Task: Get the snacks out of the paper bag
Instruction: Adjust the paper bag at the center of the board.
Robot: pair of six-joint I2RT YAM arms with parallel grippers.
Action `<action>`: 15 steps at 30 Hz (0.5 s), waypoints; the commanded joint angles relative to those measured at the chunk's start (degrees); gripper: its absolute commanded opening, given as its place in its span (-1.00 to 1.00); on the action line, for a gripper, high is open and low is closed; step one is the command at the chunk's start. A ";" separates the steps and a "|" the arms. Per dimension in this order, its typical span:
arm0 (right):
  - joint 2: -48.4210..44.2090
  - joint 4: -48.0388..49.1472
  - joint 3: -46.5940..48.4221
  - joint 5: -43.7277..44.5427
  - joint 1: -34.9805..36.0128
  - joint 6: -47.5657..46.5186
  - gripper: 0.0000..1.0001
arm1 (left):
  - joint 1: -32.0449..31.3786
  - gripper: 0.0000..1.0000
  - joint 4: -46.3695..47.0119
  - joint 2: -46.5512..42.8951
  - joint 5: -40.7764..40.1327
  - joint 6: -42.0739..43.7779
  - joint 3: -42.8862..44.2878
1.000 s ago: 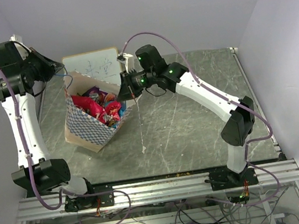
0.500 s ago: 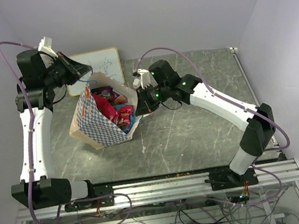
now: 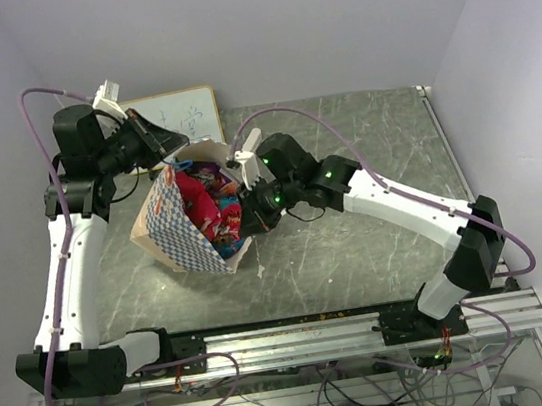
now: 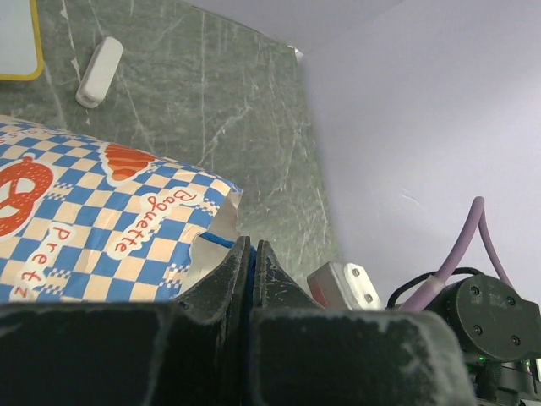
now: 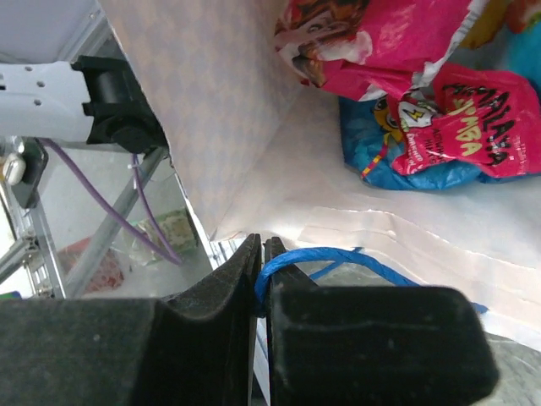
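The paper bag (image 3: 183,238) hangs tilted between both arms, its mouth facing up and right, its base near the table. Shiny snacks (image 3: 208,200) fill it: a large pink-red packet (image 5: 385,38), a second pink one (image 5: 480,127) and a blue one (image 5: 376,161). My left gripper (image 3: 175,144) is shut on a thin blue cord handle (image 4: 216,240) at the bag's far rim, beside the checked side (image 4: 93,228). At the near rim my right gripper (image 3: 248,202) is shut on the other blue cord handle (image 5: 338,258), with the bag's pale inner wall (image 5: 220,127) just beyond it.
A white framed writing board (image 3: 180,112) lies at the back left, behind the bag. A small white oblong block (image 4: 99,72) lies on the grey table next to the board. The right arm stretches across the table's middle towards the bag.
Both grippers have carried the bag rightward and toward the front. The left gripper has swung right with its handle, and the right one has dropped down and toward the front, tipping the bag more.
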 commanded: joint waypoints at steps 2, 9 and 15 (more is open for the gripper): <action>-1.12 0.27 0.23 7.40 0.49 1.24 -0.85 | -0.81 -0.86 -4.08 -2.11 -1.42 1.99 2.91; -4.01 -7.14 0.47 19.98 0.25 1.87 -0.47 | -0.72 -0.86 -9.94 -0.76 -6.46 4.27 5.95; -7.15 -13.91 4.34 29.43 -0.08 -0.33 0.15 | 0.39 -0.86 -10.50 0.30 -7.23 4.13 6.00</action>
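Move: The right hand still pinches one blue handle of the paper bag; the bag's middle lies about 16 cm to its left, 6 cm ahead and 9 cm below. The colourful snacks inside are nearer, some 10 cm left, 6 cm ahead and 8 cm below it. The left hand still pinches the other handle, with the bag's middle roughly 22 cm below it, 4 cm back and 6 cm to its left. The right fingers open to about half and let go of the blue handle. Meanwhile the hand eases forward some 3 cm and then draws off to the right by about 5 cm, away from the bag, turning roughly 15 degrees clockwise with its fingertips tipping farther down. The left hand keeps its handle pinched, drifting only 1 or 2 cm left. ##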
